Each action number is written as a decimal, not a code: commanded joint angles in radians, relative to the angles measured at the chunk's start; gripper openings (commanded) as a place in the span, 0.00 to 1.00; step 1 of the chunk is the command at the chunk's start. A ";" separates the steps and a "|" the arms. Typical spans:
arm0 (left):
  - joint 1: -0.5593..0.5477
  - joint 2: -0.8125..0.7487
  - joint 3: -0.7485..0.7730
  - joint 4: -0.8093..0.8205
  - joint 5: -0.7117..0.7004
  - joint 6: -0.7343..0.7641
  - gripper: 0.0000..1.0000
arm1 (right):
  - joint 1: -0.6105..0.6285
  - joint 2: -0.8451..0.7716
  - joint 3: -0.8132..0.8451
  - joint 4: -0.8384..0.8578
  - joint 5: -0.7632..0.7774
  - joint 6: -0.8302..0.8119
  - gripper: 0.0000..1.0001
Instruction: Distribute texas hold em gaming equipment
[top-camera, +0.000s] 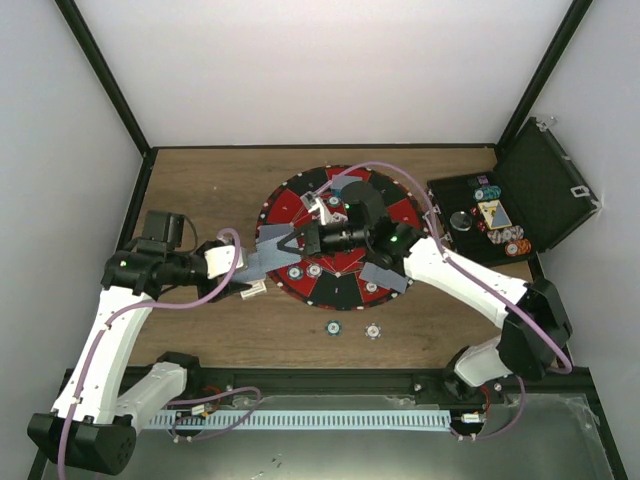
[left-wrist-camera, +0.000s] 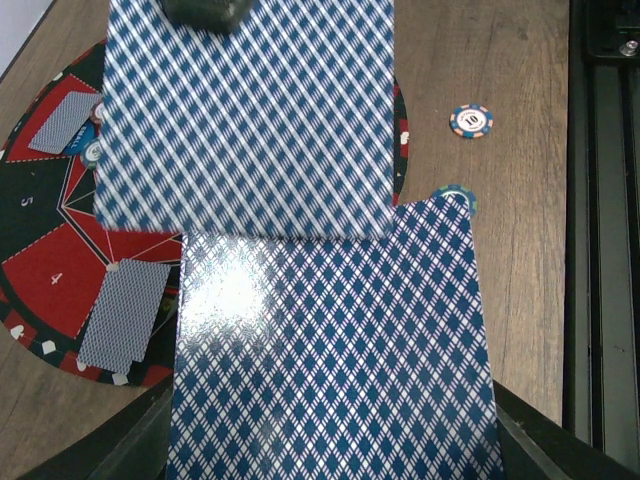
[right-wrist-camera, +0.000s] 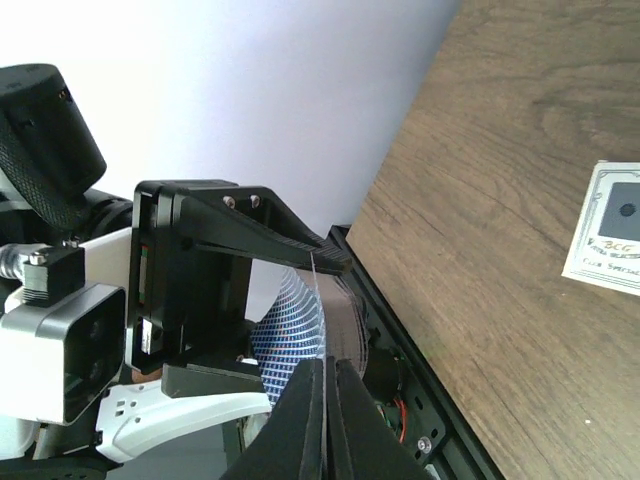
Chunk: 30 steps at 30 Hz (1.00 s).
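Note:
My left gripper (left-wrist-camera: 335, 440) is shut on a deck of blue-diamond-backed playing cards (left-wrist-camera: 330, 350), held over the near-left rim of the mat (top-camera: 340, 235). One card (left-wrist-camera: 245, 110) is slid forward off the top of the deck. My right gripper (right-wrist-camera: 325, 400) is shut on the edge of that card, and in the top view it (top-camera: 287, 240) meets the deck (top-camera: 262, 262) over the mat. Dealt cards (left-wrist-camera: 125, 315) (left-wrist-camera: 65, 122) lie face down at three places on the mat. Two chips (top-camera: 332, 326) (top-camera: 373, 329) lie on the wood near the mat.
The black hinged case (top-camera: 520, 195) stands open at the right with chips and cards inside. Several chips (top-camera: 313, 270) sit on the mat's near rim. A white label (right-wrist-camera: 605, 230) lies on the wood. The black frame rail (top-camera: 400, 375) runs along the near edge.

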 joint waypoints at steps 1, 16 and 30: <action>0.001 -0.011 0.010 0.012 0.036 0.004 0.14 | -0.062 -0.056 -0.008 -0.071 -0.008 -0.027 0.01; 0.001 -0.008 0.019 0.007 0.039 0.002 0.14 | -0.563 0.131 -0.002 -0.297 -0.007 -0.345 0.01; 0.002 -0.001 0.018 0.003 0.027 0.011 0.13 | -0.588 0.485 0.178 -0.303 0.225 -0.444 0.01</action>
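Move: The spot where the drawn card is taken, just right of the 8 of diamonds on the red cloth, lies about 19 cm ahead of the right hand, 15 cm to its right and 28 cm below. The 8 itself is about 4 cm left of that spot; the king of hearts is about 11 cm left of the spot and 3 cm farther out. A chip stack stands some 11 cm beyond the spot and 4 cm right. From the left hand the spot is roughly 23 cm ahead, 26 cm right and 23 cm down. The face-down card, already pinched in the right hand's shut fingers, is carried away from the deck in the left hand, which keeps still. The right hand first sweeps nearly level forward and right, then drops steeply beside the 8 of diamonds, about 20 cm each way and slowing near the end, while its left-pointing fingers tip down and swing clockwise, some 25-30 degrees each. ##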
